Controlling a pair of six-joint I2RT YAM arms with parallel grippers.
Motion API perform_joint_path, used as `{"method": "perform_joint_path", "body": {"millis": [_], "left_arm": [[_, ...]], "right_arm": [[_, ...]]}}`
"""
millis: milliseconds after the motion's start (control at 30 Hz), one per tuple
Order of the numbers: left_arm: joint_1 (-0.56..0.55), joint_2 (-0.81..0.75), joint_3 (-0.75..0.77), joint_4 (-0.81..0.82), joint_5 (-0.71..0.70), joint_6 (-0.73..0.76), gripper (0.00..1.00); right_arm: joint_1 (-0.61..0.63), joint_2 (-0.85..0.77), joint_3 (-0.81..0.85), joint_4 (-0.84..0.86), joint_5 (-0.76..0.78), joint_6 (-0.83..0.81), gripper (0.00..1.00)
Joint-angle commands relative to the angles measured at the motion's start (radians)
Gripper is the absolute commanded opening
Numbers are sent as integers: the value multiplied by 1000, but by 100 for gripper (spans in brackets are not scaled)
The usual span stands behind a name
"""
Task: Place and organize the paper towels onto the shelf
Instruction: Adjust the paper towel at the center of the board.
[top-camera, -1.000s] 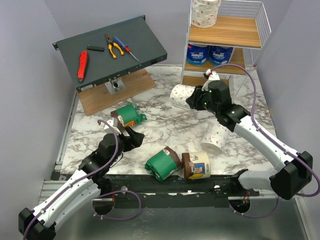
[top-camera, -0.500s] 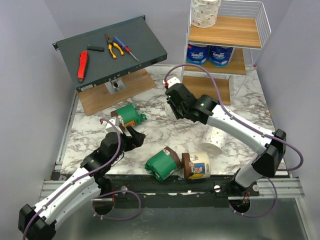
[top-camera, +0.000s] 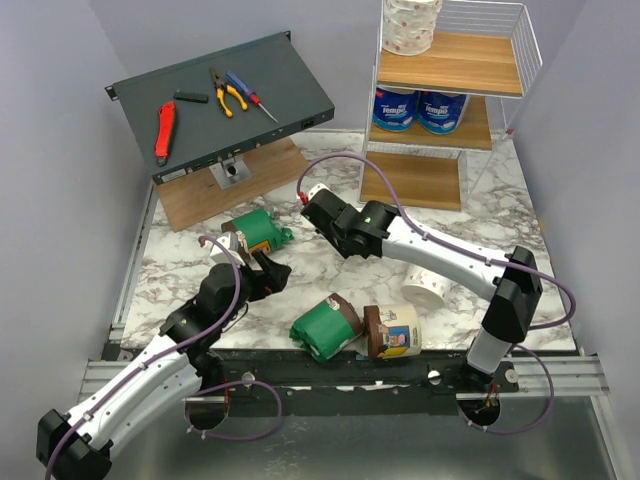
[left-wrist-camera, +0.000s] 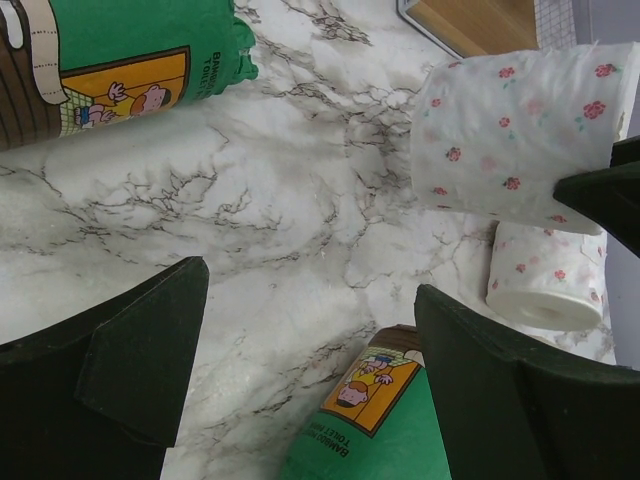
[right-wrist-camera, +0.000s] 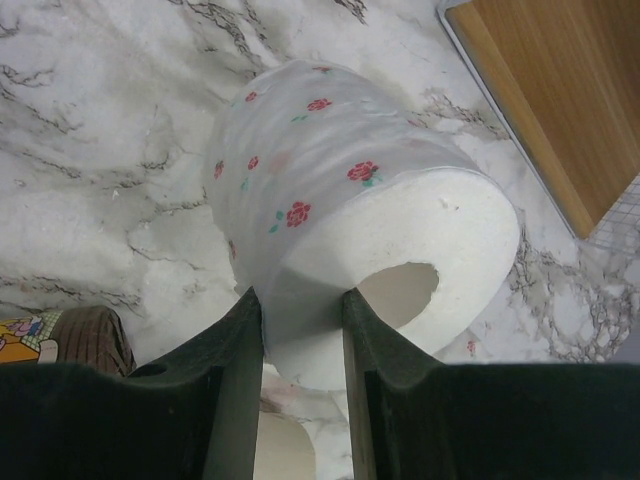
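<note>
My right gripper (right-wrist-camera: 300, 310) is shut on a white paper towel roll with red flowers (right-wrist-camera: 350, 200), pinching its wall through the core, above the marble table. From the top view the right gripper (top-camera: 335, 228) hangs over mid-table and hides that roll. The left wrist view shows the held roll (left-wrist-camera: 505, 135) hanging in the air. My left gripper (top-camera: 262, 272) stands open between two green rolls (top-camera: 258, 230) (top-camera: 325, 328). A cream-and-brown roll (top-camera: 395, 330) and a white roll (top-camera: 428, 280) lie nearby. The shelf (top-camera: 450, 65) holds a speckled roll (top-camera: 410, 25) on top and two blue-and-white rolls (top-camera: 418, 110) below.
A dark grey slanted panel (top-camera: 270, 75) with hand tools (top-camera: 165, 130) sits at the back left on a wooden board (top-camera: 195, 200). The shelf's bottom board (right-wrist-camera: 560, 100) lies right of the held roll. Purple-grey walls close both sides.
My right arm has swung left from in front of the shelf to the table's middle, carrying the flowered roll. The left arm has stayed put.
</note>
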Motion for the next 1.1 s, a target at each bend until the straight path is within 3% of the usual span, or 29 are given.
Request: {"method": "perform_joint_path", "body": {"millis": [0, 533, 1067], "left_arm": [[3, -18, 20, 6, 4, 18, 88], [2, -56, -2, -3, -1, 19, 88], [2, -53, 0, -4, 5, 17, 88]], "right_arm": [[2, 17, -1, 11, -9, -31, 34], [2, 100, -24, 37, -96, -38, 38], [2, 68, -18, 33, -87, -13, 69]]}}
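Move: Nearly under the right hand, about 3 cm ahead, 2 cm left and 17 cm down, is the bare marble where the held paper towel goes. A brown-and-green pack lies 21 cm to the hand's left and 4 cm farther out. A second green pack is roughly 16 cm back and 6 cm left, and a cream pack 17 cm back and 6 cm right. From the left hand, the marble spot is some 10 cm ahead, 18 cm right and 13 cm down. Lowering the paper towel about 5 cm towards the marble, the right hand keeps its pinch on the roll's wall, one finger at the core hole and the other outside, and tips its fingers some 5 degrees further down. Once down it stays there and spreads the fingers wide off the wall. ##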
